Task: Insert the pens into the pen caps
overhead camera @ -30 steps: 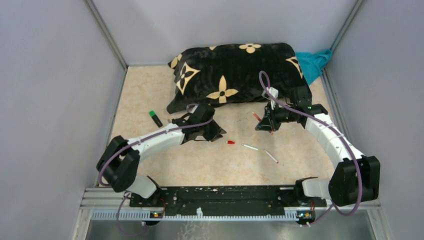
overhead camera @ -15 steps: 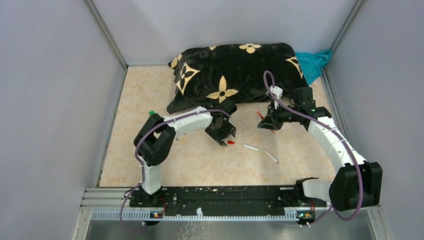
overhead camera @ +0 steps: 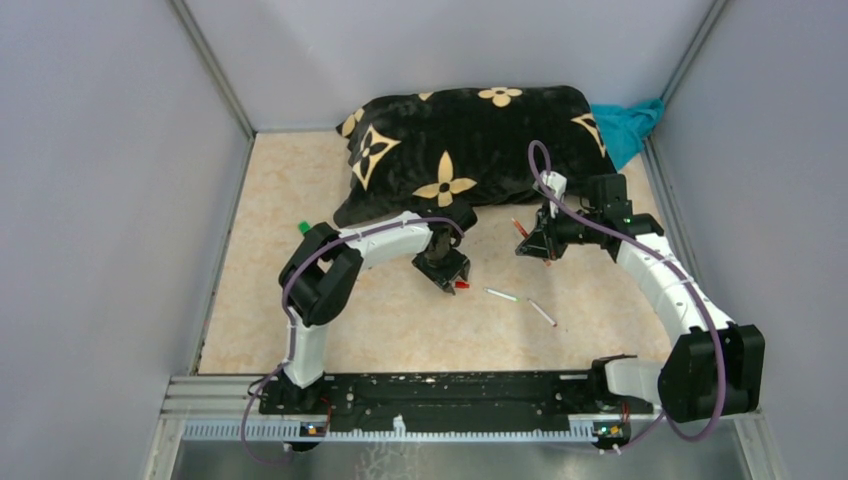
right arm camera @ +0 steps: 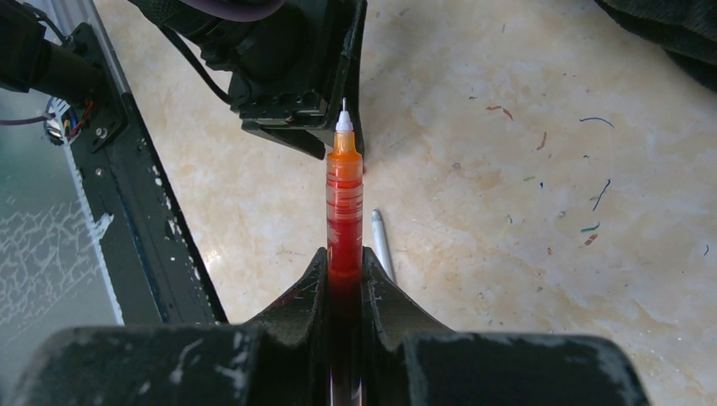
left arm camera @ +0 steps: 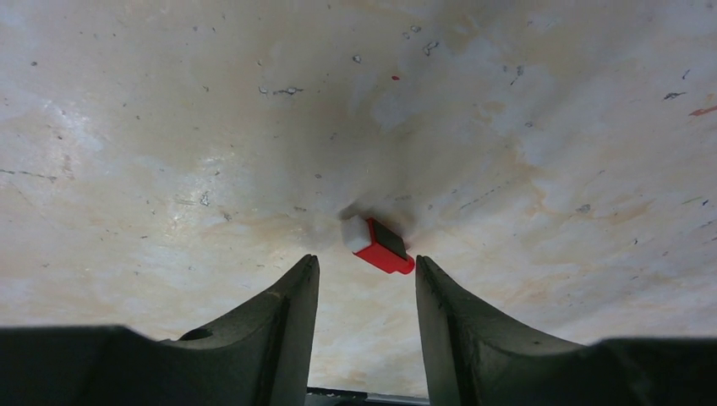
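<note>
A small red pen cap [left arm camera: 379,245] with a white end lies on the table just beyond my left gripper's [left arm camera: 365,262] fingertips, nearer the right finger. That gripper is open and empty, and from above it hangs over the red cap [overhead camera: 461,285]. My right gripper [right arm camera: 344,254] is shut on a red pen [right arm camera: 344,194] whose white tip points toward the left arm. From above, the right gripper [overhead camera: 533,245] holds the red pen [overhead camera: 517,228] above the table. Two white pens [overhead camera: 501,295] [overhead camera: 541,312] lie below it. The marker's green end [overhead camera: 303,228] peeks out behind the left arm.
A black pillow [overhead camera: 470,145] with tan flowers fills the back of the table, with a teal cloth [overhead camera: 625,125] at its right corner. Grey walls close in both sides. The black base rail [overhead camera: 430,395] runs along the near edge.
The left arm has folded in and lowered its gripper to the red cap, with its jaws wider than before but now closing. The right gripper rose slightly, still holding the red pen.
</note>
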`<state>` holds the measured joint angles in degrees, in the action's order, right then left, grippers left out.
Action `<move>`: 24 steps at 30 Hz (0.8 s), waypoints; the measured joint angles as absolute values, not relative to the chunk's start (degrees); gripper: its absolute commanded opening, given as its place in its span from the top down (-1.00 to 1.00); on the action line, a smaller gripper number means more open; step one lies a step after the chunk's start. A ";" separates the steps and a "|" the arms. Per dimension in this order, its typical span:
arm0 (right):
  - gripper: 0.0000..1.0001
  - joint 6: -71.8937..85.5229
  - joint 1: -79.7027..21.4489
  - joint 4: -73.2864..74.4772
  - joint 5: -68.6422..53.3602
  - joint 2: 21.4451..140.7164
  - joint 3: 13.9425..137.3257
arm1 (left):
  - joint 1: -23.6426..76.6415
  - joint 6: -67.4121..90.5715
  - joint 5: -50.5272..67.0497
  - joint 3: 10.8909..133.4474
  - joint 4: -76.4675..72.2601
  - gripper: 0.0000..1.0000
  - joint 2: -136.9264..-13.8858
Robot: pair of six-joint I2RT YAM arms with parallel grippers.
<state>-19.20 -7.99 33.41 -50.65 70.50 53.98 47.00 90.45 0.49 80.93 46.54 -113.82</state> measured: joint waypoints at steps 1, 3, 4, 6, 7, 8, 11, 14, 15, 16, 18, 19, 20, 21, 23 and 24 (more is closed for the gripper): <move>1.00 -19.20 -7.94 33.41 -50.65 70.50 53.98 | 47.00 90.48 0.49 80.93 46.57 0.12 -113.95; 1.00 -19.20 -7.79 33.41 -50.68 70.48 53.98 | 46.98 90.41 0.45 80.97 46.61 0.15 -114.26; 1.00 -19.20 -7.68 33.41 -50.68 70.46 53.98 | 46.98 90.41 0.43 81.01 46.61 0.15 -114.39; 1.00 -19.18 -7.57 33.41 -50.68 70.46 53.98 | 47.00 90.37 0.43 81.43 46.72 0.15 -114.80; 1.00 -19.18 -7.57 33.41 -50.68 70.46 53.98 | 47.00 90.35 0.43 81.67 46.72 0.15 -115.00; 1.00 -19.16 -7.57 33.41 -50.68 70.41 53.98 | 46.98 90.32 0.43 81.87 46.72 0.15 -115.13; 1.00 -19.18 -7.57 33.43 -50.68 70.26 53.98 | 46.98 90.15 0.43 82.26 46.78 0.17 -115.50; 1.00 -19.18 -7.57 33.41 -50.70 70.13 53.98 | 46.98 89.86 0.40 82.52 46.92 0.26 -115.96; 1.00 -19.16 -7.55 33.43 -50.70 70.13 53.98 | 46.98 89.71 0.38 82.54 46.98 0.31 -116.07; 1.00 -19.18 -7.55 33.43 -50.70 70.13 53.98 | 46.98 89.52 0.34 82.54 47.03 0.35 -116.16; 1.00 -19.18 -7.44 33.41 -50.70 70.13 53.98 | 46.98 88.82 0.01 82.54 47.11 0.42 -116.27; 1.00 -19.18 -7.35 33.43 -50.70 70.13 53.98 | 46.98 88.51 -0.32 82.54 47.18 0.45 -116.27; 1.00 -19.18 -7.27 33.43 -50.70 70.13 53.98 | 46.98 88.16 -0.49 82.54 47.18 0.53 -116.27; 1.00 -19.18 -7.20 33.43 -50.72 70.13 53.98 | 46.94 87.70 -0.73 82.52 47.20 0.59 -116.27; 1.00 -19.18 -7.09 33.43 -50.72 70.13 53.98 | 46.87 86.74 -1.17 82.41 47.16 0.64 -116.14; 1.00 -19.18 -7.01 33.43 -50.72 70.13 53.98 | 46.87 86.08 -1.61 82.21 47.13 0.67 -115.90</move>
<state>-19.18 -7.01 33.43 -50.72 70.13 53.98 46.87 86.08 -1.61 82.21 47.13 -115.90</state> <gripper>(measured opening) 0.079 0.210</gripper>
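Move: The red pen cap lies almost right under the left gripper, roughly 2 cm below and about 1 cm to its right, its narrow end pointing right and slightly back. The nearer white pen is some 9 cm to the gripper's right and 2 cm back; the second white pen is about 18 cm right and 6 cm back. From the right hand the cap is roughly 15 cm left, 2 cm back and 15 cm below. Close the half-open left fingers on the red cap while easing the gripper about 1 cm straight down to it, still pointing at the table. Shut them until the pads pinch the cap from its sides, letting the wrist yaw only some 5 degrees clockwise. Keep the right gripper still, with its hold on the red pen. ##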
